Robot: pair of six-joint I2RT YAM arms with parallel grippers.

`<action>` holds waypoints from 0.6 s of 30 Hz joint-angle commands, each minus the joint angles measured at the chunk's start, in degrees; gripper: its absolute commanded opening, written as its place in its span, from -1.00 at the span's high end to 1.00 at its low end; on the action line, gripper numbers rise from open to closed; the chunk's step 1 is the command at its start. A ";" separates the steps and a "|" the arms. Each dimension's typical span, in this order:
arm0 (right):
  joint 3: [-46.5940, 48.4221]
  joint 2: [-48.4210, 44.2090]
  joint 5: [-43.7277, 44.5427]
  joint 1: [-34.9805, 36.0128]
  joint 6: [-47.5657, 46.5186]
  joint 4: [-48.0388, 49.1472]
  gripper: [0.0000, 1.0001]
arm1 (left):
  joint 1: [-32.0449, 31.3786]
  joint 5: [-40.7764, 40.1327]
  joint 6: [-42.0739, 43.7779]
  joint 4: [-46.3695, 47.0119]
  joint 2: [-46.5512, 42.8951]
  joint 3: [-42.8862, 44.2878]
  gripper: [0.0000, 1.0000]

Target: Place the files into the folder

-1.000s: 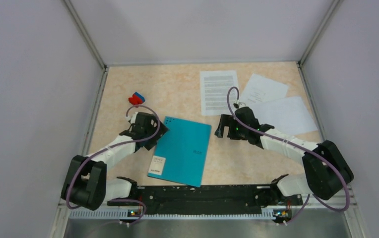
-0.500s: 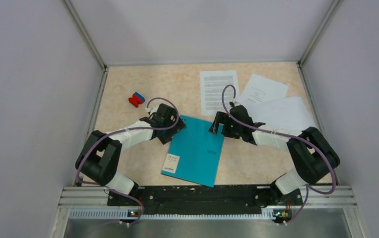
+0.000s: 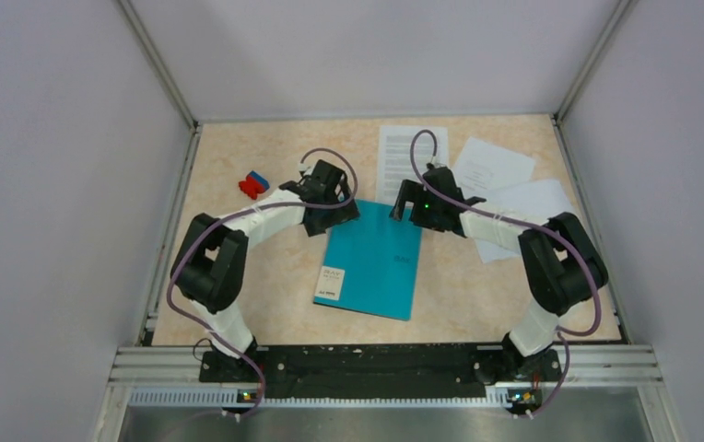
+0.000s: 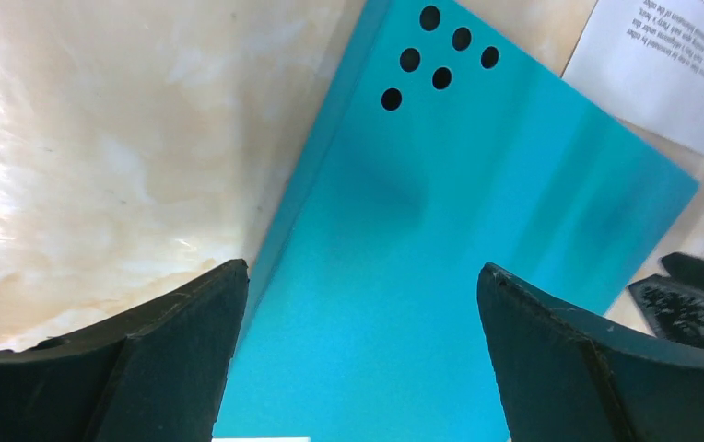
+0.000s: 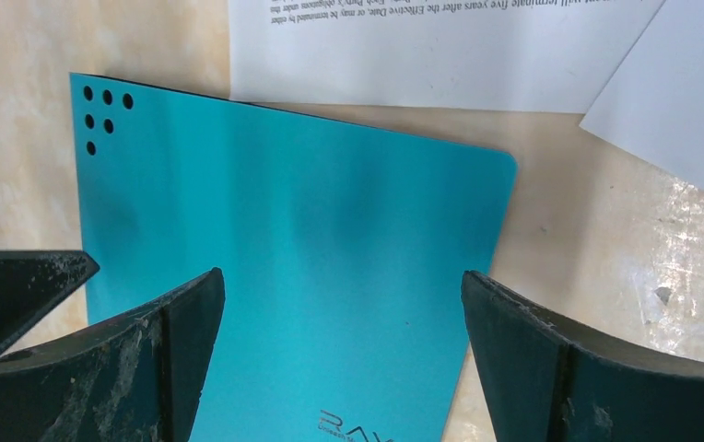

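The closed teal folder (image 3: 373, 262) lies flat mid-table, its white label (image 3: 332, 283) at the near left. My left gripper (image 3: 337, 214) hovers open over its far left corner, and the left wrist view shows the folder (image 4: 440, 212) between the wide-apart fingers of the gripper (image 4: 362, 269). My right gripper (image 3: 401, 206) stands open over the far right corner, with the folder (image 5: 302, 230) filling the gap of the gripper (image 5: 341, 274). Neither holds anything. The files lie beyond: a printed sheet (image 3: 396, 157), and two nearly blank sheets (image 3: 491, 166) (image 3: 533, 207) partly under the right arm.
A small red-and-blue block (image 3: 253, 184) sits at the far left of the table. Grey walls with metal rails close in the table on the left, back and right. The two grippers' fingers stand well apart over the folder's far corners.
The folder has slid to the right and turned more square to the table. My left gripper moved right and farther out with it; the right gripper shifted slightly away. Both stayed open.
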 commanded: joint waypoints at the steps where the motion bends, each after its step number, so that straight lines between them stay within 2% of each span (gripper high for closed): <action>1: 3.17 -2.83 -0.70 -0.10 -0.88 -2.55 -0.97 | -1.96 -7.68 14.87 -8.80 -5.23 2.39 -0.97; 6: 1.54 -8.73 3.30 -0.38 -0.51 -6.03 -0.97 | -11.17 -15.41 27.68 -10.59 -14.27 -2.09 -0.97; 9: -1.18 -11.82 3.09 -1.05 0.54 -6.39 -0.97 | -17.98 -19.34 28.34 -12.21 -17.25 -4.66 -0.97; 11: -2.95 -12.81 1.07 -1.07 1.53 -6.18 -0.97 | -20.92 -20.29 24.95 -13.86 -18.09 -6.48 -0.97; 13: -5.13 -13.53 -1.85 -1.03 2.55 -5.15 -0.97 | -22.35 -16.44 19.57 -13.71 -20.42 -8.99 -0.98; 16: -8.28 -15.13 -2.84 -0.76 3.31 -3.61 -0.96 | -23.21 -10.54 5.01 -12.21 -25.26 -14.10 -0.97; 18: -9.32 -15.78 -3.14 -0.53 3.30 -3.39 -0.96 | -24.21 -10.45 -6.33 -12.46 -28.34 -17.60 -0.97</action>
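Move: The open left hand is just above the folder's far left part, the folder's middle some 8 cm back, 6 cm to its right and about 2 cm below. The white label lies about 13 cm back and 4 cm to the left; the printed page is roughly 22 cm ahead and 19 cm to the right. From the open right hand the folder's middle is 8 cm back and 9 cm left, the page 21 cm ahead and 4 cm right. With its fingers staying wide open, the left hand draws back about 14 cm over the folder from its far part to beside the white label near the closer edge, rising some 6 cm on the way and then starting to sink, while the wrist turns about 30 degrees clockwise. The right hand, also open, rises nearly 5 cm above the folder's far right part, then sinks a little as it eases back about 4 cm towards the folder's middle. ##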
